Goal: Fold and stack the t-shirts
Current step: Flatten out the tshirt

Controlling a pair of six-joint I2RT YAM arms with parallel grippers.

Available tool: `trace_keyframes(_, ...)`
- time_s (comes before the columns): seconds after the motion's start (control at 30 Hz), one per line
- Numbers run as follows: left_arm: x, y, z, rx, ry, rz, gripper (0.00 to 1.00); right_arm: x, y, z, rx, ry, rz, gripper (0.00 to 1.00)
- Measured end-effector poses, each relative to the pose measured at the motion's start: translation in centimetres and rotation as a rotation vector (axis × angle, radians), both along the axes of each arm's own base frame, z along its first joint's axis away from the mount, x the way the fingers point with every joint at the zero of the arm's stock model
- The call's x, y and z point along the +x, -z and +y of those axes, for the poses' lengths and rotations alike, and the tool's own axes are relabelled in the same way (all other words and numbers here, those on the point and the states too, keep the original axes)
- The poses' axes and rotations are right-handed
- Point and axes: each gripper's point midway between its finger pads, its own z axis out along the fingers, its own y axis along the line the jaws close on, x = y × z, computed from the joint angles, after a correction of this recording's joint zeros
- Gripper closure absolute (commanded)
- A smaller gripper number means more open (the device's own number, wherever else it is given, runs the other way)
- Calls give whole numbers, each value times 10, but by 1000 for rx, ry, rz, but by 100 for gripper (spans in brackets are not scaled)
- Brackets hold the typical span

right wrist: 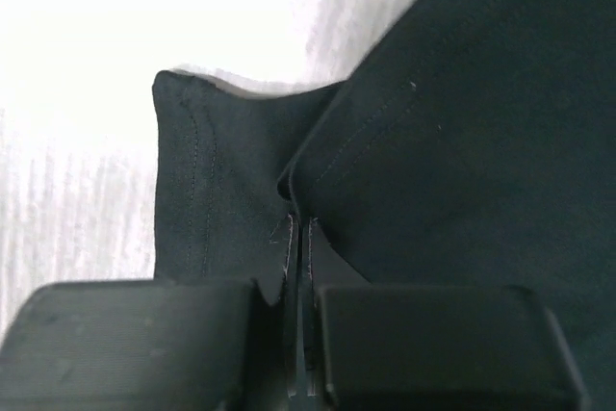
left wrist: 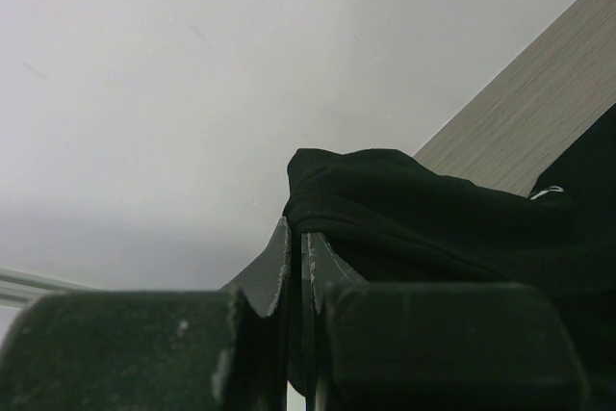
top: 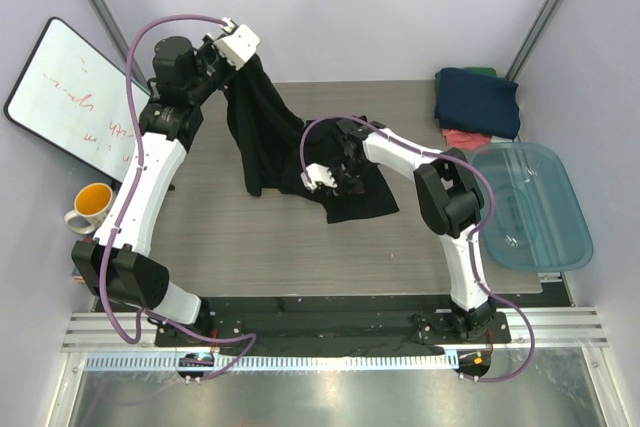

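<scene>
The black t-shirt [top: 262, 137] hangs from my left gripper [top: 249, 60], which is raised over the back left of the table and shut on the cloth's top edge. The shirt's lower part lies crumpled on the table [top: 250, 237] near the middle. There my right gripper [top: 332, 185] is low and shut on a hemmed fold of it. In the left wrist view the gripper [left wrist: 296, 238] pinches dark cloth [left wrist: 433, 228] between closed fingers. The right wrist view shows my gripper [right wrist: 298, 228] closed on a stitched edge of the shirt [right wrist: 462, 141]. A folded stack, navy t-shirt [top: 478, 99] on top and coral-red [top: 462, 137] beneath, sits at the back right.
A translucent blue tub [top: 530, 205] stands at the right edge, just in front of the folded stack. A whiteboard [top: 70, 97] leans at the far left, with an orange-lined mug [top: 90, 205] in front of it.
</scene>
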Motion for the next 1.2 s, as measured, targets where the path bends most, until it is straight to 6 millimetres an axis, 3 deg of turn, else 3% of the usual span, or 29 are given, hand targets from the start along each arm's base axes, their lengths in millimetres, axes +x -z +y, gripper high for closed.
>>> trace_keyframes(0.17,1,1,3,34,-11,-9,100,27,-6,-15,-63,43,-105,99)
trace_keyframes(0.3,3,13,8,71,-16,6,100,91,-40,-43,-83,182,-294,99)
trace_keyframes(0.4,6,22,13,97,-23,24,100,162,-99,-87,-70,378,-531,99)
trace_keyframes(0.47,8,26,15,115,-26,29,100,208,-156,-128,-49,533,-723,99)
trace_keyframes(0.53,11,30,16,128,-25,34,100,242,-224,-169,-13,682,-927,99)
trace_keyframes(0.6,15,35,17,148,-25,38,100,260,-282,-204,15,796,-1096,99)
trace_keyframes(0.67,22,41,18,167,-23,46,100,269,-341,-231,56,893,-1266,99)
trace_keyframes(0.77,38,46,18,194,-22,50,100,267,-401,-246,123,975,-1444,99)
trace_keyframes(0.83,46,48,19,210,-20,47,100,264,-428,-250,170,1011,-1537,99)
trace_keyframes(1.07,47,38,15,317,75,7,100,252,-496,-263,307,1115,-1752,99)
trace_keyframes(1.2,32,29,15,392,181,24,100,244,-510,-271,375,1162,-1734,99)
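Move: The right hand already pinches an edge of the t-shirt down at the table; the raised spot this edge is taken to is about 24 cm ahead, 27 cm to its right and 51 cm up. The folded stack lies roughly 18 cm ahead and 28 cm right at the hand's height, the empty bin some 37 cm right and 4 cm back. From the left hand, holding its corner high, the pinched edge is about 18 cm right, 12 cm back and 40 cm below. Forward and to the right at first, then steeply up, the right hand sweeps its pinched t-shirt edge about 50 cm high, away from the left hand, slowing near the top; its wrist swings from pointing down to pointing forward and slightly up. The left hand keeps its corner, dips and eases forward about 5 cm, then comes partly back while rolling left side up. Both grippers stay shut. ##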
